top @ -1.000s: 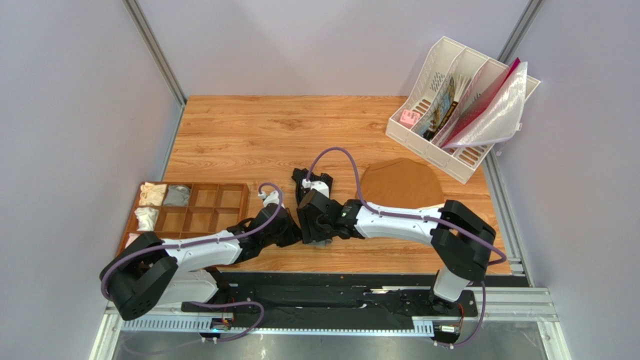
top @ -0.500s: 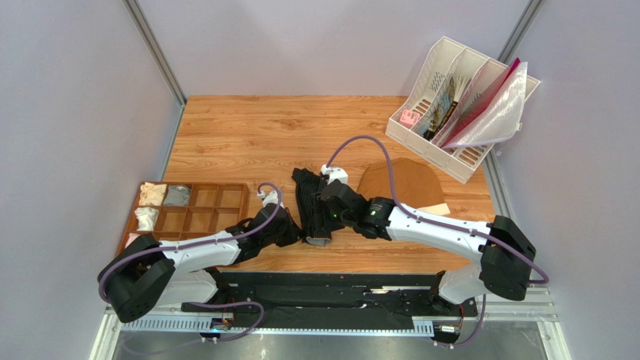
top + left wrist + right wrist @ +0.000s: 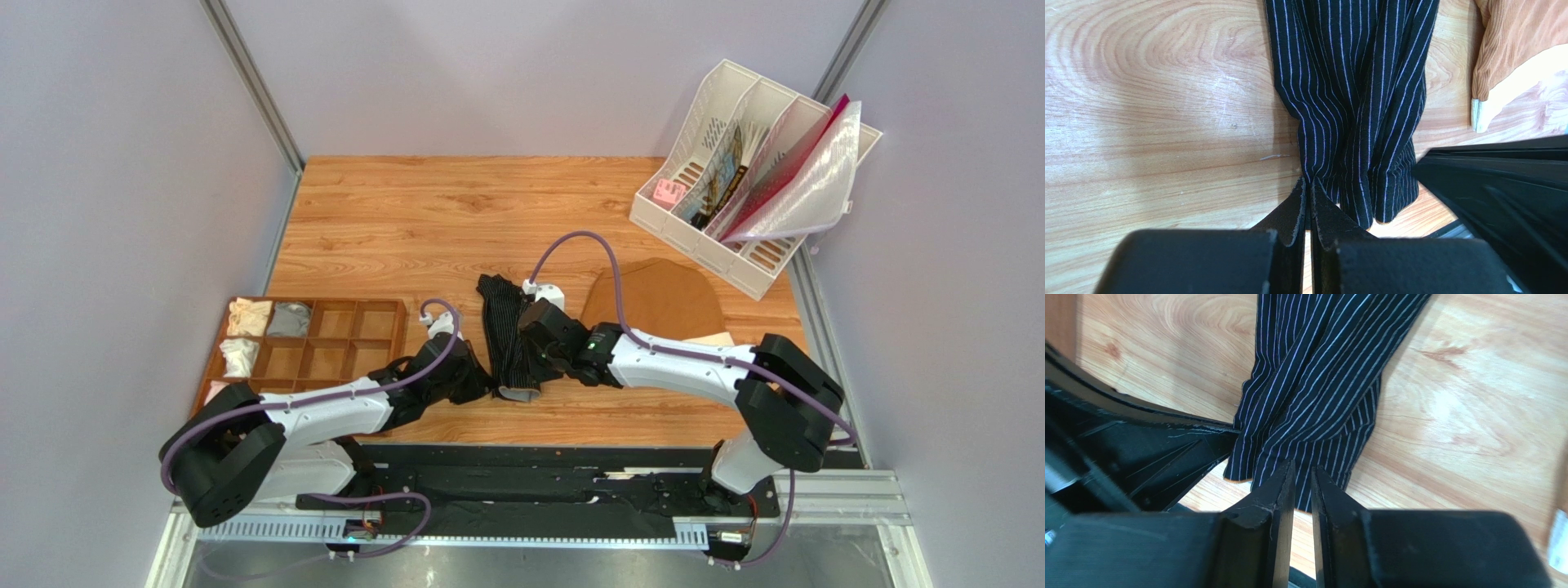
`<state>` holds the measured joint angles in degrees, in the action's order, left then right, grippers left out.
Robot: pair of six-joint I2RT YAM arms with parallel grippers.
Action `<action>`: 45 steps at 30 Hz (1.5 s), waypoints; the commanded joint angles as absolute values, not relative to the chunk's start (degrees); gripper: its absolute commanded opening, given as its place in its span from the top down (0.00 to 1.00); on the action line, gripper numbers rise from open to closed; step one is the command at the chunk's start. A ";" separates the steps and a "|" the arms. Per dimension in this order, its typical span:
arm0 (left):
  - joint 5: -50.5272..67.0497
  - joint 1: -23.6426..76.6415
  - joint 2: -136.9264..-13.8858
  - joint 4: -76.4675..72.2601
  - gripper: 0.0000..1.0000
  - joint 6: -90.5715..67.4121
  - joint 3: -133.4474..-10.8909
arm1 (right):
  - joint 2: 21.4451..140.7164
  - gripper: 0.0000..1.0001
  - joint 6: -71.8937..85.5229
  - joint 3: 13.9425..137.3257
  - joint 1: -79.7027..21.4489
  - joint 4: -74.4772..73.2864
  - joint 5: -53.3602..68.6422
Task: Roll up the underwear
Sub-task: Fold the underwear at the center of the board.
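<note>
The underwear (image 3: pixel 503 325) is black with thin pale stripes and lies as a long, narrow folded strip on the wooden table, running away from the arms. My left gripper (image 3: pixel 489 375) is shut, its tips pinching the strip's near left corner (image 3: pixel 1309 182), and the fabric (image 3: pixel 1352 92) puckers toward them. From the right, my right gripper (image 3: pixel 529 365) has its jaws drawn almost together over the near end, with striped cloth (image 3: pixel 1321 386) just below the tips (image 3: pixel 1303 470). The two grippers sit close together at that end.
Brown briefs (image 3: pixel 650 300) lie flat just right of the strip, also seen in the left wrist view (image 3: pixel 1511 43). A wooden compartment tray (image 3: pixel 356 321) with rolled garments sits at the left. A white file rack (image 3: pixel 736 184) stands at the back right.
The right gripper has closed down from about half open over the near end of the underwear. The right arm reached forward, then drew back a little. The left gripper has stayed shut in place.
</note>
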<state>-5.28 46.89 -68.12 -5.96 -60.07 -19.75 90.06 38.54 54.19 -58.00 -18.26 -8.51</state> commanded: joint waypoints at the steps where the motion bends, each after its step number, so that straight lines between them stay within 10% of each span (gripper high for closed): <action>1: -6.24 47.11 -66.97 -6.24 1.00 -59.68 -19.34 | 92.80 0.80 38.85 55.46 -58.27 -13.98 -6.42; 17: -6.68 47.11 -65.49 -4.75 0.99 -59.59 -19.42 | 99.23 0.82 40.60 56.43 -59.50 -13.80 -5.36; 29: -7.21 47.11 -50.80 0.36 0.54 -60.64 -16.09 | 100.20 0.82 41.22 56.60 -59.50 -14.77 -6.15; 45: -3.43 47.11 -64.41 -12.21 0.48 -60.73 -15.29 | 100.20 0.82 41.48 56.34 -59.50 -13.89 -5.10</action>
<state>-4.51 46.89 -62.57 -7.35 -60.40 -16.05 99.04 40.75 56.25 -59.11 -13.78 -5.43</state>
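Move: The near end of the folded underwear lies about 5 cm below the right hand, some 2 cm back and 1 cm to its left; the underwear's middle is 6 cm ahead and 3 cm left. From the left hand, its shut tips already at the near left edge, that end's middle is level with it, 3 cm to its right and 1 cm lower. The brown cloth lies about 18 cm right and 10 cm ahead of the right hand. Down about 3.5 cm and slightly leftward, the right hand brings its nearly shut fingertips onto the near part of the folded underwear, then stays there. The left hand first holds still at the near left edge, then opens about halfway while rising some 4 cm clear, and sinks back almost to its starting height, fingers apart around the near end. ##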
